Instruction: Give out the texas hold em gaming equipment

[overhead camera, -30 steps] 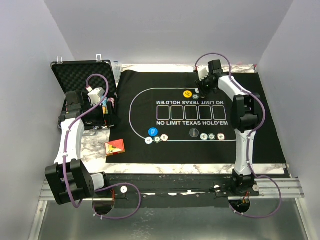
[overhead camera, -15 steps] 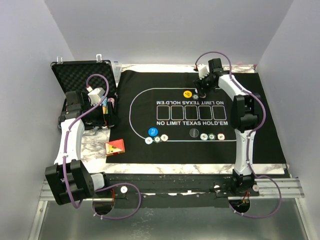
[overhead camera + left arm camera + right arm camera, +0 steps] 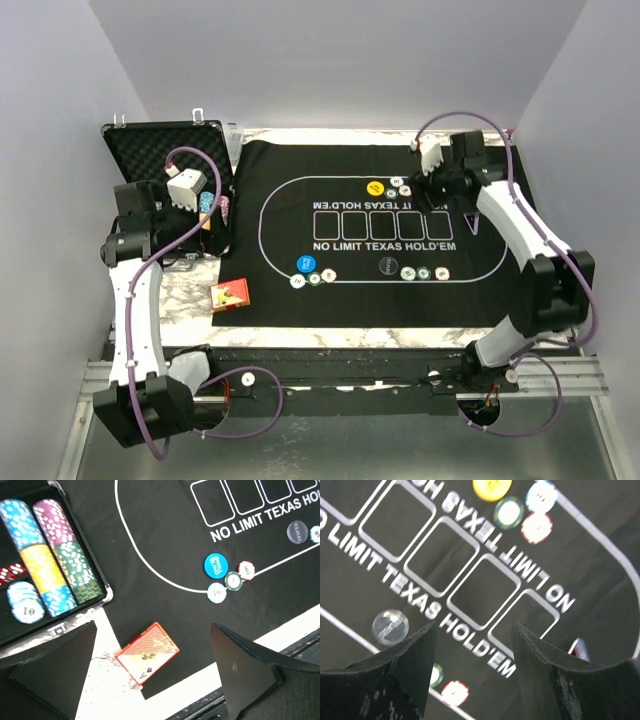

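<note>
The red-orange card box (image 3: 230, 295) lies on the mat's near-left corner; it also shows in the left wrist view (image 3: 147, 652). My left gripper (image 3: 203, 212) is open and empty above the case's right edge, and in the left wrist view (image 3: 150, 680) the box lies below its jaws. A blue disc (image 3: 216, 565) has three chips (image 3: 233, 581) beside it. My right gripper (image 3: 437, 192) is open and empty above the mat's far right, and the right wrist view (image 3: 472, 665) shows printed text under it. The yellow disc (image 3: 492, 487) has three chips (image 3: 536, 527) beside it. The black dealer disc (image 3: 387, 265) has three chips (image 3: 424, 272) to its right.
The open black case (image 3: 165, 150) stands at the far left, with chip stacks (image 3: 45, 565) in its tray. The black felt mat (image 3: 520, 290) covers the marble table. A small red-and-white edge (image 3: 578, 647), perhaps a card, lies right of my right gripper.
My right gripper has moved right and nearer from the yellow disc's chips, and the arm's elbow has swung out right. My left arm has risen and shifted slightly left.
</note>
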`<state>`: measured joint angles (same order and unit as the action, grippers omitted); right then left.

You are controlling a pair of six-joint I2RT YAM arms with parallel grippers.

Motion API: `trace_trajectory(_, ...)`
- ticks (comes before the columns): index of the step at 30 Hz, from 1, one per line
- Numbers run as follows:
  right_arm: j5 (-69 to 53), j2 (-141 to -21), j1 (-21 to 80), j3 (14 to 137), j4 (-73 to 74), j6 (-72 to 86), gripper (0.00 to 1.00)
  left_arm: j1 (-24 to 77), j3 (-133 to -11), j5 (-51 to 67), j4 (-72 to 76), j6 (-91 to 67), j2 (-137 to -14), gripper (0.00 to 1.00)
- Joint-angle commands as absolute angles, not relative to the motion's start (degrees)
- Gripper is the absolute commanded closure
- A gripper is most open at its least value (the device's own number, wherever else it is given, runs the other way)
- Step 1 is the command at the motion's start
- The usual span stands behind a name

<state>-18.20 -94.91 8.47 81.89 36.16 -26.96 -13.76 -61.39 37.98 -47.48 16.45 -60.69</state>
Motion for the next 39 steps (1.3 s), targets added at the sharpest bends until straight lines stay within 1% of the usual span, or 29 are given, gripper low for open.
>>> trace_trajectory(1, -20.9, -87.7, 8.6, 69.6, 35.5, -27.6, 0.36, -13.7, -61.4, 39.7, -52.9, 26.7, -53.8, 0.01)
trace_trajectory(4, -21.3, -82.8, 8.6, 64.2, 35.2, -27.4, 0.35, -13.7, -57.0, 40.5, -52.9, 34.1, -47.9, 0.01)
trace_trajectory(6, -22.0, -81.0, 8.6, 62.3, 35.4, -26.7, 0.36, -13.3, -55.7, 37.2, -54.6, 38.1, -46.2, 0.01)
trace_trajectory(10, -24.7, -79.1, 8.6, 61.6, 37.8, -26.9, 0.36, -13.2, -56.1, 33.1, -68.0, 57.4, -48.1, 0.01)
trace_trajectory(13, -26.8, -76.4, 8.6, 60.8, 37.4, -27.0, 0.35, -13.3, -49.8, 31.6, -67.2, 67.6, -46.6, 0.01)
trace_trajectory(16, -26.9, -76.0, 8.6, 62.6, 38.5, -29.5, 0.28, -13.2, -46.0, 32.8, -63.7, 73.5, -47.4, 0.01)
trace_trajectory(17, -26.7, -76.0, 8.6, 64.0, 39.0, -30.1, 0.23, -13.2, -45.7, 32.8, -62.6, 74.5, -49.3, 0.01)
trace_trajectory(19, -27.0, -75.4, 8.6, 65.5, 36.8, -27.0, 0.1, -13.1, -46.5, 31.8, -60.1, 74.4, -53.4, 0.01)
trace_trajectory(20, -27.2, -74.9, 8.5, 66.0, 35.4, -25.0, 0.01, -13.2, -47.3, 31.1, -59.6, 75.0, -55.9, 0.01)
trace_trajectory(23, -29.8, -74.1, 8.6, 68.1, 33.7, -25.6, 0.0, -13.2, -48.2, 29.8, -58.7, 77.6, -60.1, 0.01)
trace_trajectory(24, -30.7, -74.5, 8.6, 69.8, 34.8, -26.9, 0.0, -13.2, -47.9, 29.0, -57.9, 78.7, -61.2, 0.01)
trace_trajectory(26, -31.8, -76.4, 8.7, 73.7, 36.6, -23.4, 0.0, -13.1, -47.3, 27.1, -55.7, 79.6, -62.9, 0.01)
trace_trajectory(28, -33.7, -79.3, 8.7, 78.6, 41.1, -23.9, 0.0, -12.8, -47.0, 25.6, -55.0, 80.6, -65.1, 0.01)
trace_trajectory(31, -32.9, -82.3, 8.7, 83.0, 44.0, -20.3, 0.0, -11.7, -46.5, 24.2, -53.9, 79.9, -68.4, 0.01)
trace_trajectory(33, -34.6, -83.4, 8.6, 84.5, 46.6, -20.2, 0.0, -10.6, -46.2, 23.3, -53.3, 78.9, -70.3, 0.01)
trace_trajectory(39, -36.1, -84.0, 8.6, 85.7, 47.4, -15.7, 0.0, -6.3, -45.1, 21.8, -51.3, 75.6, -74.3, 0.01)
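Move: Behind and below the open left hand lies the red card deck, about 5 cm back, roughly level sideways and 18 cm down. The open chip case sits some 15 cm ahead of this hand and 15 cm to its left; the blue button is about 4 cm ahead and 20 cm to its right, with a white chip 1 cm back and 18 cm right. From the right hand the deck is about 21 cm back and 49 cm left, 14 cm lower. Swinging back about 8 cm with a slight rise, the left hand then drops to net 16 cm lower towards the card deck, easing forward and left on the way; its wrist turns some 45 degrees clockwise until the wide-open fingers point steeply down, close to the deck but not around it. The empty right hand backs off from the chips it has laid, dips, then rises while opening fully. ##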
